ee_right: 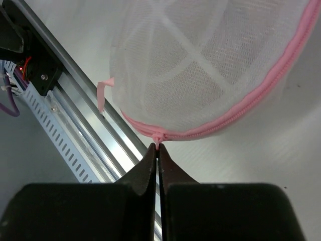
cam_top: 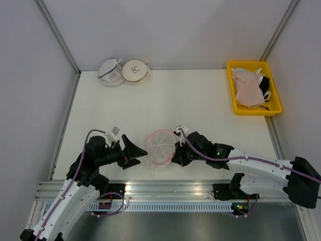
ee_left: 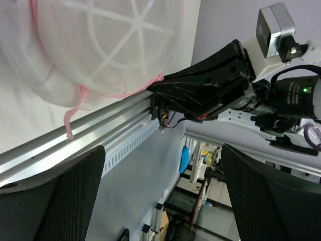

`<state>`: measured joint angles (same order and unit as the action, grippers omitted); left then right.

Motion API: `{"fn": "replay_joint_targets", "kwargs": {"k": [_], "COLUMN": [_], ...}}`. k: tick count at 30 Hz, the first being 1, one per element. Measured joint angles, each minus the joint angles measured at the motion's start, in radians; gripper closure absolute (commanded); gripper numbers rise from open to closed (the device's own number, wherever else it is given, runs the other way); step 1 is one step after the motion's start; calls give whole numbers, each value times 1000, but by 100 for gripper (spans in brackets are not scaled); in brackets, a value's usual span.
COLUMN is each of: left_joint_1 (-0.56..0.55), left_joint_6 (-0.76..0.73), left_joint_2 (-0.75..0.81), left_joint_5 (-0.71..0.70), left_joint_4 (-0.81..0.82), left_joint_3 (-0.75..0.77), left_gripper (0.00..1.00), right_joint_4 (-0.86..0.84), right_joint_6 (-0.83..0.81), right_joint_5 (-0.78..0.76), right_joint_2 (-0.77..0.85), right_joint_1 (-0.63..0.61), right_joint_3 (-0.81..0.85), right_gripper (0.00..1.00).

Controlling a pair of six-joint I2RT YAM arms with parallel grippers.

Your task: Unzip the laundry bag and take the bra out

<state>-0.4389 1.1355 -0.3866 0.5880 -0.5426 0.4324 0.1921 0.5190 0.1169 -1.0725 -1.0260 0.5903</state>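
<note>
The laundry bag (cam_top: 161,145), a round white mesh dome with a pink rim and zipper, sits near the table's front edge, just behind the rail. In the right wrist view the bag (ee_right: 210,65) fills the top, and my right gripper (ee_right: 158,148) is shut on the small pink zipper pull (ee_right: 158,137) at its rim. From above, the right gripper (cam_top: 175,153) is at the bag's right side. My left gripper (cam_top: 138,154) stands open just left of the bag, nothing between its fingers (ee_left: 75,191). The bra is hidden; I cannot make it out through the mesh.
Two other mesh pouches (cam_top: 111,71) (cam_top: 136,71) lie at the back left. A yellow bin (cam_top: 232,85) at the back right holds pale pink and black-and-white garments. The aluminium rail (cam_top: 175,187) runs along the near edge. A pink loop (ee_left: 70,118) hangs from the bag.
</note>
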Motion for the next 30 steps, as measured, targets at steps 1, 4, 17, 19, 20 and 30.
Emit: {"fn": "replay_joint_targets", "kwargs": {"k": [1, 4, 17, 19, 20, 30], "left_joint_1": [0, -1, -2, -2, -2, -2], "left_joint_6": [21, 85, 205, 222, 230, 251], "left_joint_2": [16, 56, 138, 138, 135, -112], "left_joint_5": [1, 1, -35, -43, -45, -69], "left_joint_4": [-6, -19, 26, 63, 81, 312], "left_joint_3": [-13, -49, -180, -225, -245, -233], "left_gripper": [0, 1, 1, 0, 1, 1], "right_joint_4": [-14, -61, -277, -295, -303, -335], "right_joint_6": [1, 8, 85, 89, 89, 90], "right_joint_5": [11, 34, -22, -38, -45, -100], "right_joint_2": [-25, -100, -179, -179, -179, -180], "right_joint_1": [-9, -57, -202, -214, -223, -280], "right_joint_3": [6, 31, 69, 69, 69, 34], "right_gripper": [99, 99, 100, 99, 100, 100]}}
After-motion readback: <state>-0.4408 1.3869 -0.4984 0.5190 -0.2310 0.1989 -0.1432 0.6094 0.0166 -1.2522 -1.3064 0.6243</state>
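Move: The mesh laundry bag hangs by its zipper pull from the shut right fingers. Its middle is about 6 cm to the left of the right hand, 6 cm farther out and 3 cm lower; its loose pink strap is 6 cm left, 1 cm back and 4 cm lower. From the open left hand, the bag's middle lies about 9 cm right, 4 cm ahead and some 8 cm below, the strap 8 cm right, 3 cm back and 10 cm below. Keep the right fingers shut on the zipper pull and carry it about 8 cm left, towards the left gripper, and 5 cm back, rising slightly and turning the wrist some 15 degrees. Meanwhile lower the wide-open left gripper about 8 cm towards the bag, then lift it 2 cm while easing forward about 3 cm; don't close it yet. ##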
